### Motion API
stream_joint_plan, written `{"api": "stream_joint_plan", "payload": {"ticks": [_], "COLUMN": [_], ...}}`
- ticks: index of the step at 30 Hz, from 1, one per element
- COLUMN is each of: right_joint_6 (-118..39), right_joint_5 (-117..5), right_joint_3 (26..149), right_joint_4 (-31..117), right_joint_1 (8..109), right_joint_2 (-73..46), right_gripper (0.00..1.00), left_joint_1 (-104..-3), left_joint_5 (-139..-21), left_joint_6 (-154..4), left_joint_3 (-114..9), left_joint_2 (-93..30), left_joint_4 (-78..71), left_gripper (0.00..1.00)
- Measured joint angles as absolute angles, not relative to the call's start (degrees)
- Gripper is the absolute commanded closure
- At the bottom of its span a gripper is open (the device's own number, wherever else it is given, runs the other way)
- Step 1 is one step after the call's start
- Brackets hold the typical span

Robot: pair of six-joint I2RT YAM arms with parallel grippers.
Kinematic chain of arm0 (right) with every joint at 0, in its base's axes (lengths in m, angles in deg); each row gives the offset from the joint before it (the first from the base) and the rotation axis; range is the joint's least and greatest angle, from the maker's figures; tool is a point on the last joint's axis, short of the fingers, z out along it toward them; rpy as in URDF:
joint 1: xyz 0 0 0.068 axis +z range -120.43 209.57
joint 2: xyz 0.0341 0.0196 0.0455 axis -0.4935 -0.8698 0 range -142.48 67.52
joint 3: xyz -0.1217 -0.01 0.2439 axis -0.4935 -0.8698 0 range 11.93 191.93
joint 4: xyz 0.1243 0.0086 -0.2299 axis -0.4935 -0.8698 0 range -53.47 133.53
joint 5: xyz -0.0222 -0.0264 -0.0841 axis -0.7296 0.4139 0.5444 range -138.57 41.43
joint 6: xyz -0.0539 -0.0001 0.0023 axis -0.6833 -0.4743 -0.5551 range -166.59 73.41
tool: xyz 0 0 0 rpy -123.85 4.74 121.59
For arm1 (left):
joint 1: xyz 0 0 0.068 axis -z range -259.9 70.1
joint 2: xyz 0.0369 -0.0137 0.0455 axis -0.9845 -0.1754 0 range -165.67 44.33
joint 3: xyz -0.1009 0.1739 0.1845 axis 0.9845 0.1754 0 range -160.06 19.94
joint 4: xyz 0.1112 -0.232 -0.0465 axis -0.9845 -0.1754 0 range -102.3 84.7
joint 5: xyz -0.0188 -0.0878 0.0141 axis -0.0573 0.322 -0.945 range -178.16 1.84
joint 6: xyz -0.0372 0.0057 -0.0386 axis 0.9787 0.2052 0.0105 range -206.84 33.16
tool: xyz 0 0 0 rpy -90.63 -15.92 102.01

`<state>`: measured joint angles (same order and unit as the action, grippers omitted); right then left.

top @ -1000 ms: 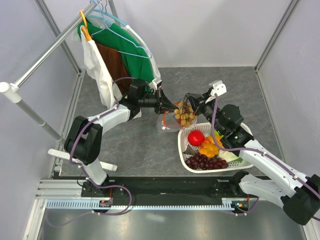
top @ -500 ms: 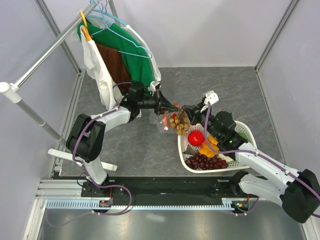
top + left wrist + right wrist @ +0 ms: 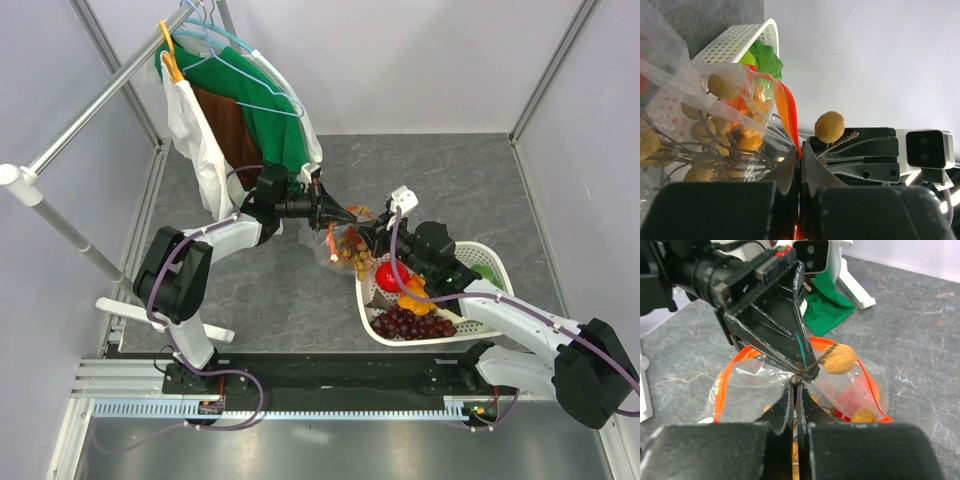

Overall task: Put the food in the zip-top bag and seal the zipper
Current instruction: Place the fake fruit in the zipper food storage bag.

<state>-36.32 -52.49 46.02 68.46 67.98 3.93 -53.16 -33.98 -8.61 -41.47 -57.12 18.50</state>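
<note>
My left gripper is shut on the orange-red zipper, holding the clear zip-top bag up with its mouth open. Right against it, my right gripper is shut on the thin stem of a bunch of small brown nuts. Most of the bunch hangs inside the bag; one nut sits above the mouth beside the left fingers. In the left wrist view the nuts show through the plastic. A red apple, orange pieces and dark grapes lie in the white basket.
Green lettuce lies at the basket's rim. A clothes rail with hangers, a green garment and a white one stands at the back left, close behind my left arm. Grey walls close in the table.
My right gripper has moved left and down with the nut bunch, from above the basket's corner to the bag mouth. The nuts now hang inside the bag. My left gripper has held still.
</note>
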Motion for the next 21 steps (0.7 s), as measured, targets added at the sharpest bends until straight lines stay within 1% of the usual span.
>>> {"api": "stream_joint_plan", "payload": {"ticks": [2, 5, 6, 7, 8, 11, 13, 14, 17, 19, 20, 21], "right_joint_6": [-36.54, -37.35, -37.94, -38.60, -39.41, -41.37, -42.31, -42.68, -43.06, -43.27, -43.30, -43.17], "right_joint_5": [-51.99, -51.83, -52.38, -52.95, -53.60, -55.05, -55.96, -56.53, -57.82, -58.46, -58.83, -59.13], "right_joint_3": [46.04, 46.33, 46.79, 47.24, 48.03, 50.37, 51.22, 51.68, 53.23, 54.74, 55.66, 56.53], "right_joint_4": [68.39, 67.76, 66.84, 66.05, 64.67, 60.48, 57.51, 55.60, 50.14, 45.92, 43.63, 41.66], "right_joint_1": [67.98, 67.98, 67.98, 67.96, 67.98, 67.98, 67.98, 67.98, 67.98, 67.96, 67.89, 67.76], "right_joint_2": [3.14, 2.09, 1.74, 1.44, 1.09, -0.01, -0.36, -0.40, -0.07, 0.76, 1.46, 2.35], "right_gripper": [1.00, 0.92, 0.88, 0.87, 0.85, 0.68, 0.66, 0.59, 0.47, 0.44, 0.41, 0.40], "left_joint_1": [-53.16, -53.16, -53.16, -53.18, -53.20, -53.36, -53.53, -53.60, -53.86, -53.97, -54.03, -54.08], "left_joint_5": [-33.92, -33.79, -33.77, -33.77, -33.77, -33.77, -33.77, -33.77, -33.77, -33.77, -33.77, -33.77], "left_joint_6": [-8.52, -8.52, -8.52, -8.52, -8.52, -8.52, -8.52, -8.52, -8.52, -8.52, -8.52, -8.52], "left_joint_3": [-41.38, -41.29, -41.29, -41.29, -41.29, -41.29, -41.29, -41.29, -41.29, -41.29, -41.29, -41.29], "left_joint_2": [-57.30, -57.32, -57.32, -57.32, -57.32, -57.32, -57.32, -57.32, -57.32, -57.32, -57.32, -57.32], "left_joint_4": [18.69, 18.67, 18.67, 18.63, 18.56, 18.39, 18.34, 18.32, 18.17, 17.93, 17.84, 17.69], "left_gripper": [0.98, 0.98, 0.98, 0.98, 0.98, 0.98, 0.98, 0.98, 0.98, 0.98, 0.98, 0.98]}}
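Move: The bag's open mouth lies just beneath my right fingers, which already hold the fruit bunch by its stem: its middle is about 5 cm below, 3 cm to the left and 1 cm back. The red apple in the basket is some 12 cm back, 8 cm to the right and 14 cm down; the orange pepper is roughly 17 cm back, 14 cm right, 15 cm down. From my left hand, pinching the rim, the mouth's middle is about 4 cm back, straight across, and 5 cm below. I lower the bunch with my right hand about 4 cm into the bag's mouth, and on the way down my fingers begin to open, to roughly half, letting go of the stem. The wrist rolls left side down and dips a little, under 20 degrees in all; then I draw back some 2 cm and start to rise. My left hand stays put, still pinching the orange zipper rim. ##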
